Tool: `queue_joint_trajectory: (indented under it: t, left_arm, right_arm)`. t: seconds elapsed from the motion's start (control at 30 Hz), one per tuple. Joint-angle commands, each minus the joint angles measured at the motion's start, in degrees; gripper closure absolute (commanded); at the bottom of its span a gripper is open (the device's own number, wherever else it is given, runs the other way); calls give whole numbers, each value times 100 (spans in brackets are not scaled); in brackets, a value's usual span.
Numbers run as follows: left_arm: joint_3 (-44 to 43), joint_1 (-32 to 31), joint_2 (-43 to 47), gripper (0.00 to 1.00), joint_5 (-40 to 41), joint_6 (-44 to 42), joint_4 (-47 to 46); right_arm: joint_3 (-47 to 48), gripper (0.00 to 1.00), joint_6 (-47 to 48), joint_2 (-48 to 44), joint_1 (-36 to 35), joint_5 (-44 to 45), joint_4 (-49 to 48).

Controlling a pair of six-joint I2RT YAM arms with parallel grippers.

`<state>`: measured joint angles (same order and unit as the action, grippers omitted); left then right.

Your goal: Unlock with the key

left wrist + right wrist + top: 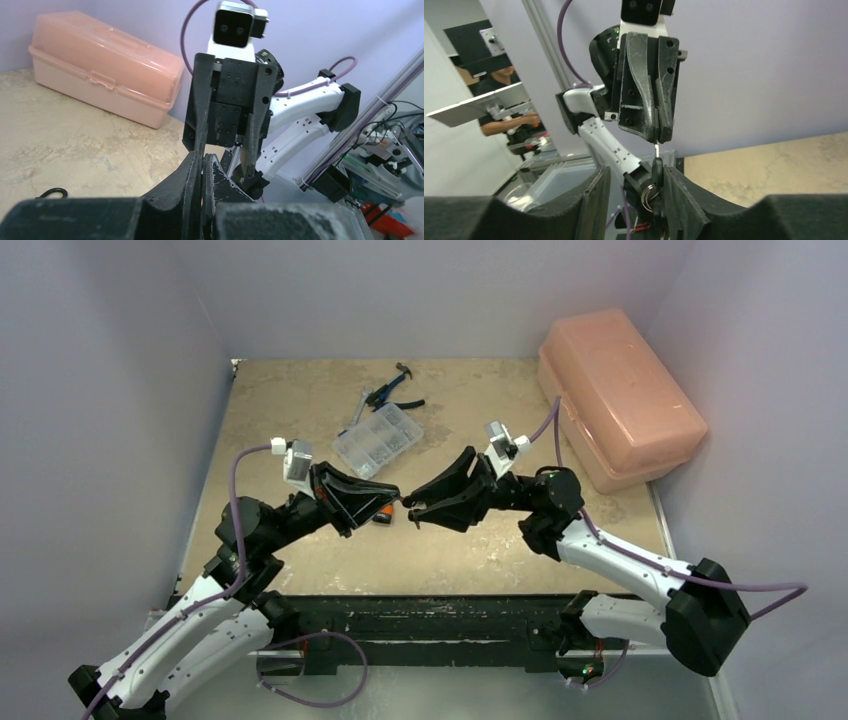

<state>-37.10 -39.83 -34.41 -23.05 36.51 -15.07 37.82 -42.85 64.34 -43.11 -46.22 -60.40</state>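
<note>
Both grippers meet tip to tip above the table's middle. My left gripper (396, 498) is shut on the silver blade of a key. In the right wrist view it (657, 140) points down, pinching the blade tip. The key's black head (657, 172) and its metal ring (649, 194) hang between the jaws of my right gripper (635, 172). That gripper is open, with the head lying against its right finger (676, 192). A small orange and black object (383, 516), apparently the lock, lies on the table under the left gripper.
A pink plastic toolbox (620, 400) stands at the back right, also in the left wrist view (100, 65). A clear parts organiser (378, 438) and blue-handled pliers (392, 392) lie behind the grippers. Walls close in on three sides.
</note>
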Motion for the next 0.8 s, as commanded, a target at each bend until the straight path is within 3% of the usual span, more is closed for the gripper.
queue_joint_trajectory:
  t: [0.0,0.43,0.77]
  left_arm:
    - [-220,17,7,100,-164,-208,22]
    - [-91,14,-60,100,-199,-165,-175]
    - [-18,11,-83,100,-157,-188,-222]
  right_arm:
    - [191,55,-656,223,13,-589,-938]
    - [232,69,-644,403,13,-451,-766]
    - [271,71,-578,510,13,-391,-576]
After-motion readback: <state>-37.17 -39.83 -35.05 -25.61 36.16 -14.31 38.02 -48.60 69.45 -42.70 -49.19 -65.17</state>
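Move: My left hand pinches the key by its blade, the key's middle about 2 cm to the right of that hand and 1 cm ahead. From my half-open right hand, the key's middle lies about 1 cm left, 1 cm ahead and 1 cm down, the black head already between the fingers. On the table about 30 cm below my right hand, the orange padlock lies roughly 11 cm ahead and 7 cm left, and the open black padlock some 17 cm ahead and 3 cm right. I narrow my right fingers around the key's black head, from about half open to under a third, while easing that hand down about 1.5 cm and roughly 1 cm left towards my left hand, with a turn of about 5 degrees. My left hand keeps its grip on the blade, almost still, offering me the head. The right fingers aren't shut yet. ##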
